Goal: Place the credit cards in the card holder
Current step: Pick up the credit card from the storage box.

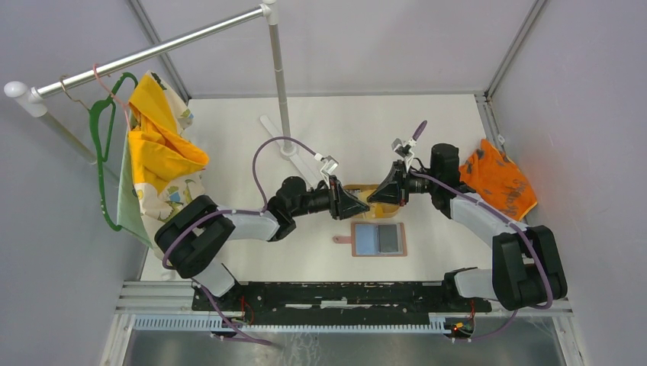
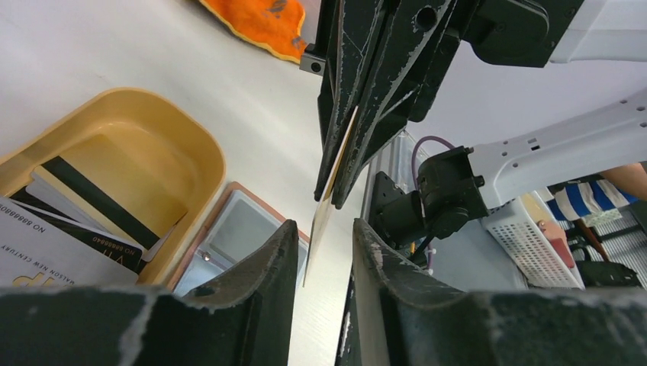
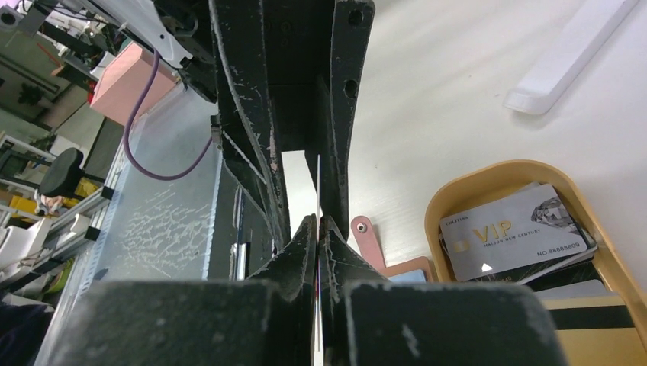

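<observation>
My right gripper (image 1: 376, 197) (image 3: 317, 226) is shut on a thin gold credit card (image 2: 336, 164), seen edge-on and held in the air. My left gripper (image 1: 358, 204) (image 2: 324, 229) faces it tip to tip. Its jaws stand apart, with the card's free end between them, nearer the left finger (image 2: 284, 252). Both grippers hover over a tan tray (image 1: 355, 187) (image 2: 200, 149) that holds more credit cards, a silver VIP one (image 3: 516, 232) on top. The reddish-brown card holder (image 1: 379, 239) (image 2: 229, 200) lies open on the table just in front of the tray, with its snap tab (image 3: 369, 239) to the left.
An orange cloth (image 1: 497, 183) lies at the right edge of the table. A clothes rack pole (image 1: 281, 84) stands behind the tray on a white base (image 3: 568, 53). A yellow garment (image 1: 160, 152) on a pink hanger hangs at the left.
</observation>
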`<state>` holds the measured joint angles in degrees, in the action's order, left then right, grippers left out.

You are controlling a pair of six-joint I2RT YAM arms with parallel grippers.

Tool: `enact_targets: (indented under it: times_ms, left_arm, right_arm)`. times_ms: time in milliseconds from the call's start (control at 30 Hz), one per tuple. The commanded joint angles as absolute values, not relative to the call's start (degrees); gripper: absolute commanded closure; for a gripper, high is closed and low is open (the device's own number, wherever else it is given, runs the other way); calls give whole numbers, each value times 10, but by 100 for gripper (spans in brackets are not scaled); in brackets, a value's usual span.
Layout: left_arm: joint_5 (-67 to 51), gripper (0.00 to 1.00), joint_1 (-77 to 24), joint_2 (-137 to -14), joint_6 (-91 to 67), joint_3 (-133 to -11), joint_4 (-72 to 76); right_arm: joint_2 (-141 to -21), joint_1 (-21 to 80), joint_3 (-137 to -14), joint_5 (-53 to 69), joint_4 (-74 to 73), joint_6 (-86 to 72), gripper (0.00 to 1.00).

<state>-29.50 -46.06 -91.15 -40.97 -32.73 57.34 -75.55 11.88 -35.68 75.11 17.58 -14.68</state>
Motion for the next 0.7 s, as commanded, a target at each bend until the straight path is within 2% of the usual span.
enact_targets:
  times_ms: [0, 267, 433, 500, 567, 667]
  left_arm:
    - [-354, 64, -454, -906, -388, -350, 580]
    - [-369, 84, -454, -888, -344, -364, 508]
    - [-373, 84, -454, -887, -337, -378, 488]
    - [-373, 95, -454, -884, -336, -378, 488]
    - [-371, 98, -454, -879, -332, -375, 487]
    - [-363, 98, -453, -869, -322, -366, 481]
  right_arm:
    - [-748, 124, -387, 774, 144, -88, 100]
    - [-750, 129, -392, 773, 122, -63, 100]
    - [-750, 139, -399, 770, 86, -22, 100]
    - [-752, 141, -405, 766, 63, 3, 99]
    - [-752, 144, -413, 761, 28, 38, 93]
    - [-751, 145, -428, 742, -22, 89, 68]
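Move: Between the two facing grippers stands the gold credit card, still pinched by the right hand, its middle some 3 cm to the right of the left hand and 1 cm ahead, at about the same height. From the right hand its middle lies about 3 cm left and 1 cm back. The storage box is some 13 cm below, 4 cm right of the left hand and 1 cm ahead; the card holder, about 14 cm below, lies 6 cm right and 10 cm back. Closing from nearly half open to shut, the left fingers pinch the free end of the card while that hand eases back and down, about 1 cm each, turning slightly clockwise. The right hand drifts back roughly 1 cm with the card, keeping its grip until near the end, when its fingers start to open around the card. ##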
